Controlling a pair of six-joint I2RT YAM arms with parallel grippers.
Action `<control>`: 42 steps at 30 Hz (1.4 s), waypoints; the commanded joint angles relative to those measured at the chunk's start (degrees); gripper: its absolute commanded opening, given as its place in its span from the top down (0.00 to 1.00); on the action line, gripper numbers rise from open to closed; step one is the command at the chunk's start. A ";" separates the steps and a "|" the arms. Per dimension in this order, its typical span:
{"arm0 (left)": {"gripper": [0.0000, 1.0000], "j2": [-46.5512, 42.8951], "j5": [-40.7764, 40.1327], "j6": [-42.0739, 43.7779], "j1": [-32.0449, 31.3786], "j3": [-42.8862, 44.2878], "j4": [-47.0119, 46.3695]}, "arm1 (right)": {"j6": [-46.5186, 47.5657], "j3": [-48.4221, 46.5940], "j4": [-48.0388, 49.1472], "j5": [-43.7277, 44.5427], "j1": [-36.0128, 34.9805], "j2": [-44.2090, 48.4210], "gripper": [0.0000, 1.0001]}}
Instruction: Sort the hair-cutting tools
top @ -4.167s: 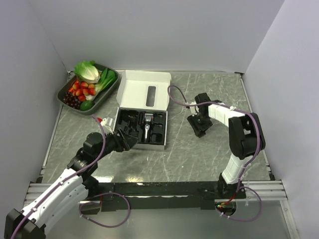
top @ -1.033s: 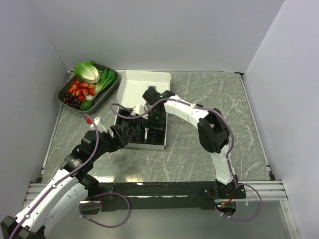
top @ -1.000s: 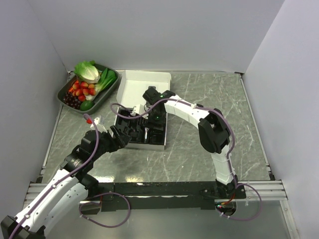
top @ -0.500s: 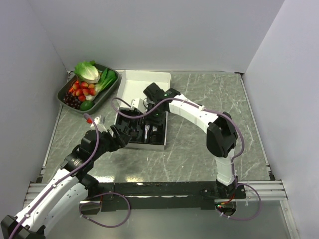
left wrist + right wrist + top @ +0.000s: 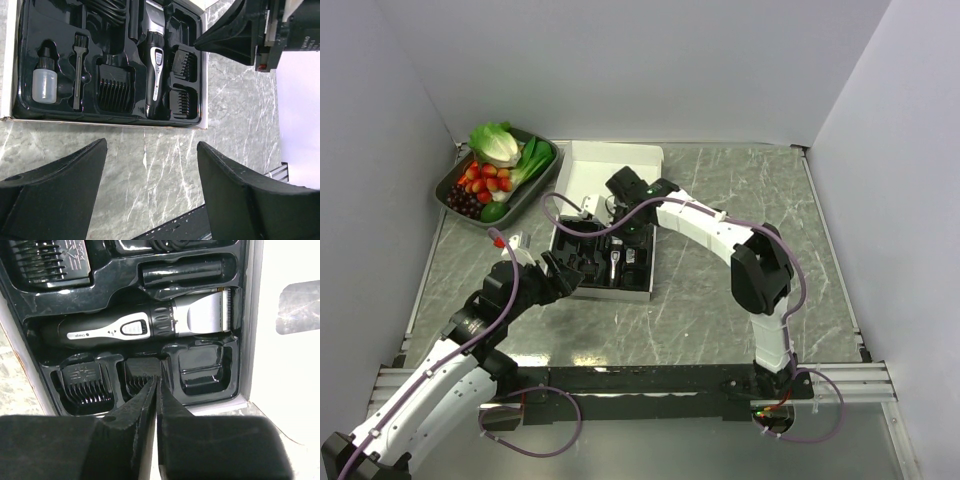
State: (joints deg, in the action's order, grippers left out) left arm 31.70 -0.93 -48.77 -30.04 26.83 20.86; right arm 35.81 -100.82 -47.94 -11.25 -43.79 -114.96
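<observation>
An open white box (image 5: 610, 180) holds a black insert tray (image 5: 582, 262) of hair-cutting tools. The black-and-silver clipper (image 5: 145, 327) (image 5: 156, 65) lies in the middle slot. Beside it are comb guards (image 5: 82, 382) (image 5: 116, 90), a short cylinder (image 5: 180, 272) and a little brush (image 5: 77, 70). My right gripper (image 5: 157, 379) (image 5: 625, 232) is down in the tray, jaws shut, tips at the right rim of the middle comb guard (image 5: 140, 377). Whether they pinch that rim I cannot tell. My left gripper (image 5: 151, 146) (image 5: 555, 275) hangs open over the marble just in front of the box, holding nothing.
A small clear bottle (image 5: 44, 82) sits in the tray's corner slot, and one slot (image 5: 202, 370) beside the right fingertips holds nothing. A dark tray of vegetables and fruit (image 5: 500, 175) stands at the back left. Grey walls close in on three sides.
Within the last second my right gripper's jaws closed over the tray and the arm shifted slightly. About four seconds ago it was on the table right of the box. The left arm moved a little to the left.
</observation>
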 commanded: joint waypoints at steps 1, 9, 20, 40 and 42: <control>0.22 -0.42 -0.21 0.61 -0.19 1.56 -1.35 | -0.57 -0.61 1.36 -0.09 0.72 -2.20 0.92; 0.22 -0.15 -0.13 0.52 -0.19 1.03 -1.88 | -0.48 1.85 1.45 -0.44 1.34 -3.96 0.93; 0.22 0.64 0.14 0.70 -0.19 1.21 -2.49 | -0.74 2.91 0.66 -0.80 1.87 -5.02 0.95; 0.21 0.82 0.22 1.40 -0.19 2.09 -2.58 | -15.40 3.70 16.38 14.03 5.45 9.75 0.64; 0.22 0.64 0.23 1.40 -0.19 2.09 -2.67 | -22.08 4.57 18.32 20.72 8.09 11.06 0.60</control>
State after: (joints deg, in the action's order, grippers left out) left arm 32.47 -0.93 -48.51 -30.04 26.83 20.40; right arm 24.99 -97.19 -36.56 -3.75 -41.17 -109.30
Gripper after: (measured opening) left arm 0.784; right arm 0.367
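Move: Almost straight under the right hand, some 5 cm down and 1 cm back, lies the middle guide comb in the tray. The near guide comb is about 6 cm back from this hand, the empty comb slot 4 cm ahead and 1 cm left, the hair clipper 5 cm left and 1 cm back; a loose comb lies on the table roughly 10 cm ahead and 19 cm right. From the idle left hand the middle comb is about 10 cm ahead, 14 cm right and 10 cm below. Sinking about 5 cm with nearly shut fingers, the right hand brings its tips down to the middle guide comb, drifting slightly right, and holds there for about half a second. Then it climbs some 9 cm with growing speed, heading forward off the comb towards the open lid, fingers parting to roughly a third and the wrist turning about 15 degrees clockwise. ##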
